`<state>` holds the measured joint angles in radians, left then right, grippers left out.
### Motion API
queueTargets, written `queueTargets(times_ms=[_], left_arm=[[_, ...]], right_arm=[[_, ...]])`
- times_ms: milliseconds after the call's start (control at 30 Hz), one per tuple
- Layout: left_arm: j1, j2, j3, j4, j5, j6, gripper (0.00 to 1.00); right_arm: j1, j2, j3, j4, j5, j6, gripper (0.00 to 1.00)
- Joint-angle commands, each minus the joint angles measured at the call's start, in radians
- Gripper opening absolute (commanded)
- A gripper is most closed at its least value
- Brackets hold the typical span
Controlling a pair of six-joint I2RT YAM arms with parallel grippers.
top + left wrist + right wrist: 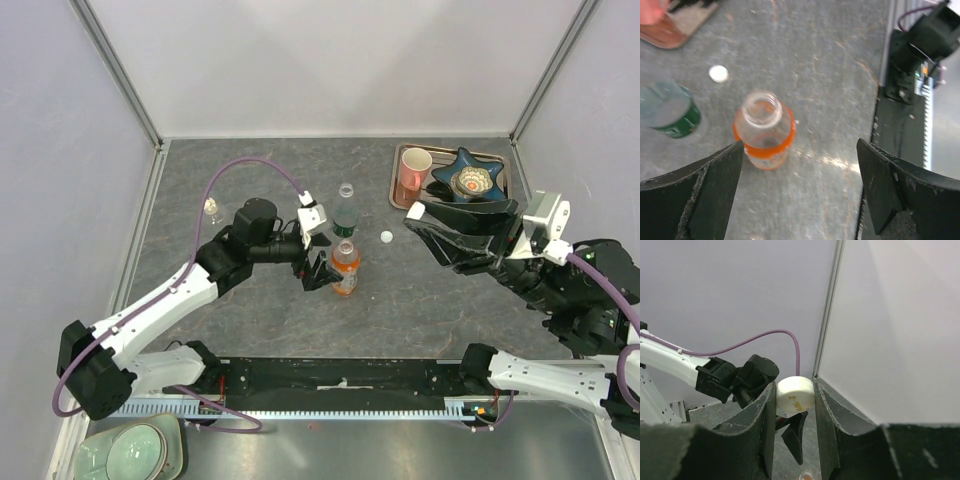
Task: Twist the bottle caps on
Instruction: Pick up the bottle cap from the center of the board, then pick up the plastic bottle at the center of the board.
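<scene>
The orange-label bottle (345, 268) stands uncapped mid-table; the left wrist view shows its open mouth (763, 129). My left gripper (320, 270) is open, its jaws wide apart (800, 145), with the bottle just ahead of the gap between them. The green-label bottle (345, 218) (670, 112) stands behind it. A loose white cap (386, 237) (718, 73) lies to their right. My right gripper (415, 218) is raised and shut on another white cap (795, 395).
A tray (395, 190) at the back right holds a pink mug (413, 170) and a blue star-shaped dish (470, 180). A small clear item (211, 207) stands at the far left. Pale green dishes (125, 455) sit off the near left corner.
</scene>
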<state>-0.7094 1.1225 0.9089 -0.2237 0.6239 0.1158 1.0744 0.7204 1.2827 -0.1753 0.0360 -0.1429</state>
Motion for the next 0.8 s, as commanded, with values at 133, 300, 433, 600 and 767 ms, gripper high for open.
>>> queueTargets(times_ms=[133,300,433,600,767], left_arm=[[-0.015,0.086,0.013,0.221,-0.148,0.038,0.99],[-0.032,0.132,0.033,0.270,-0.141,0.013,0.97],[-0.042,0.164,0.065,0.265,-0.144,0.008,0.92],[-0.050,0.203,0.085,0.257,-0.158,0.007,0.76],[-0.061,0.229,0.104,0.235,-0.167,0.010,0.54]], right_arm=[[0.004,-0.044,-0.039,0.007,0.038,0.009,0.17],[0.004,-0.049,-0.060,0.007,0.042,0.008,0.17],[0.002,-0.050,-0.074,0.008,0.039,0.011,0.17],[0.002,-0.064,-0.089,0.007,0.047,0.009,0.17],[0.004,-0.085,-0.100,0.002,0.067,0.009,0.17]])
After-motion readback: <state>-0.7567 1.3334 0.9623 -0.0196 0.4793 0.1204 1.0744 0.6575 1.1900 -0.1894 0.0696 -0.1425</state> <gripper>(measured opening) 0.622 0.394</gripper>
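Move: The orange bottle stands with its middle about 5 cm ahead of the left hand, 6 cm to its right and 7 cm below. The green-label bottle is some 13 cm straight beyond the orange one; the loose white cap lies flat on the table roughly 16 cm ahead of the left hand, 16 cm to its right and 14 cm below. From the raised right hand, the orange bottle is about 9 cm ahead, 12 cm left and far below, around 36 cm. Forward first, about 4 cm, and then mostly to the right and slightly down, the wide-open left hand brings its fingers around the upper part of the orange bottle. Partway in they begin to close, to roughly two-thirds open. The right hand keeps its pinch on its white cap and sinks about 3 cm. ##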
